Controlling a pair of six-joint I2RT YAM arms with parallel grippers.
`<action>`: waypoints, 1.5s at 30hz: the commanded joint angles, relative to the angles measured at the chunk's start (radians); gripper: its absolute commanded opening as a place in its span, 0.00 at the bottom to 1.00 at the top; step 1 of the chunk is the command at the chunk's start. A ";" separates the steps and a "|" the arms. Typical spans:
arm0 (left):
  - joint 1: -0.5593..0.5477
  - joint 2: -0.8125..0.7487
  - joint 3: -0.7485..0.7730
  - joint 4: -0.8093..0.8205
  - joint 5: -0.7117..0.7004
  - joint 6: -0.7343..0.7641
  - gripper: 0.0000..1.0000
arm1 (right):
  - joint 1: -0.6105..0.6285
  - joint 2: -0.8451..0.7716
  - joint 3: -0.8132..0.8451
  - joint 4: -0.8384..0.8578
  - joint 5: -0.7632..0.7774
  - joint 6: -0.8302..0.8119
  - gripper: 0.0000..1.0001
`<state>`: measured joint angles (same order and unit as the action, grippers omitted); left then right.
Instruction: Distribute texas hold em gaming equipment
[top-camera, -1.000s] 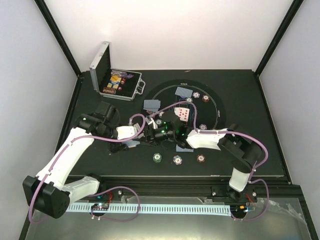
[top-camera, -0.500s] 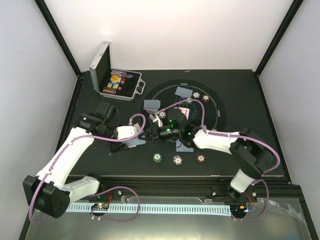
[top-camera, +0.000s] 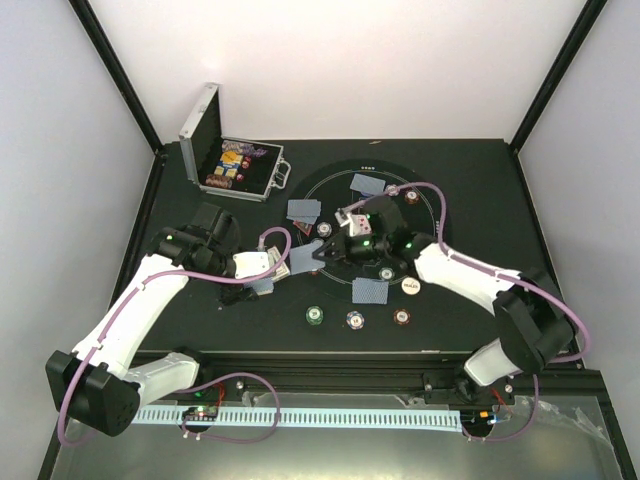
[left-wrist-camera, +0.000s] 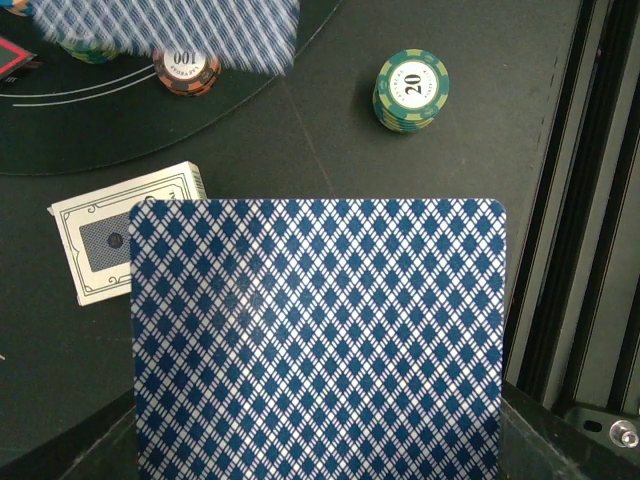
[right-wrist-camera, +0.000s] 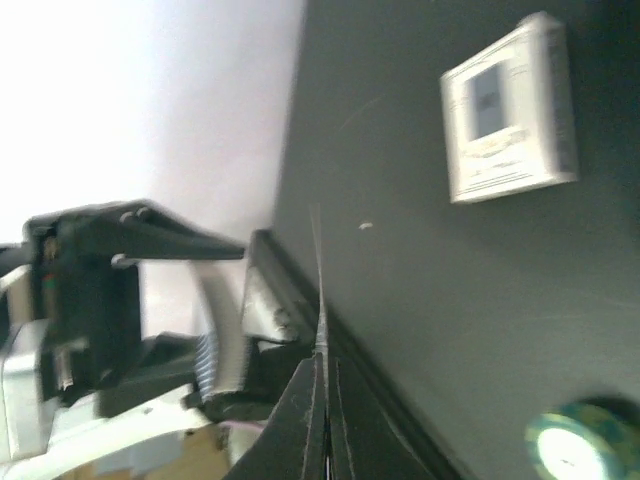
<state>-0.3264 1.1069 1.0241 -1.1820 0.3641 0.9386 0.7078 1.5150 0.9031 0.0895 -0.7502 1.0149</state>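
My left gripper (top-camera: 266, 271) sits left of the round mat, shut on a deck of blue diamond-backed playing cards (left-wrist-camera: 318, 340) that hides its fingers in the left wrist view. Just right of it, my right gripper (top-camera: 317, 254) is shut on a single card (right-wrist-camera: 320, 290), seen edge-on between its tips and as a blurred back (left-wrist-camera: 165, 35). On the mat (top-camera: 438, 215) lie face-down cards (top-camera: 366, 184) (top-camera: 304, 209) (top-camera: 370, 290) and one face-up card (top-camera: 350, 215). Green (top-camera: 315, 316), blue-white (top-camera: 354, 319) and dark red (top-camera: 402, 317) chips line the front.
The open silver case (top-camera: 225, 160) stands at the back left. A card box (left-wrist-camera: 130, 245) lies on the table beside the deck. A white round button (top-camera: 409, 286) and more chips (top-camera: 411, 197) (top-camera: 386, 273) rest on the mat. A metal rail (top-camera: 300, 415) runs along the near edge.
My right gripper shut on one card at the deck and drew it a little away. The right arm swung to the right, uncovering the white button. The left arm held still.
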 joint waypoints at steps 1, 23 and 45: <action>0.006 -0.001 0.021 -0.002 0.021 0.006 0.01 | -0.099 -0.027 0.146 -0.461 0.192 -0.332 0.01; 0.006 -0.001 0.015 0.000 -0.013 -0.006 0.02 | -0.043 0.320 0.116 0.033 1.516 -1.658 0.01; 0.006 0.002 0.039 -0.006 0.004 -0.004 0.01 | -0.025 0.276 0.099 -0.236 1.320 -1.480 0.60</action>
<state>-0.3264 1.1084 1.0241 -1.1820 0.3553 0.9382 0.6796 1.8549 1.0126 -0.1131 0.5842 -0.5026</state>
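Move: The right hand holds a playing card; the face-up cards it is bound for lie about 13 cm ahead, 11 cm to its right and 17 cm below. On the same table level, the green chip stack is 19 cm ahead and 14 cm right; the single face-down card lies 3 cm back and 12 cm right. From the left hand, the face-up cards are some 18 cm ahead, 28 cm right and 15 cm down. Right hand swings its card some 15 cm forward and right, then down, flips it face-up and lets go. ##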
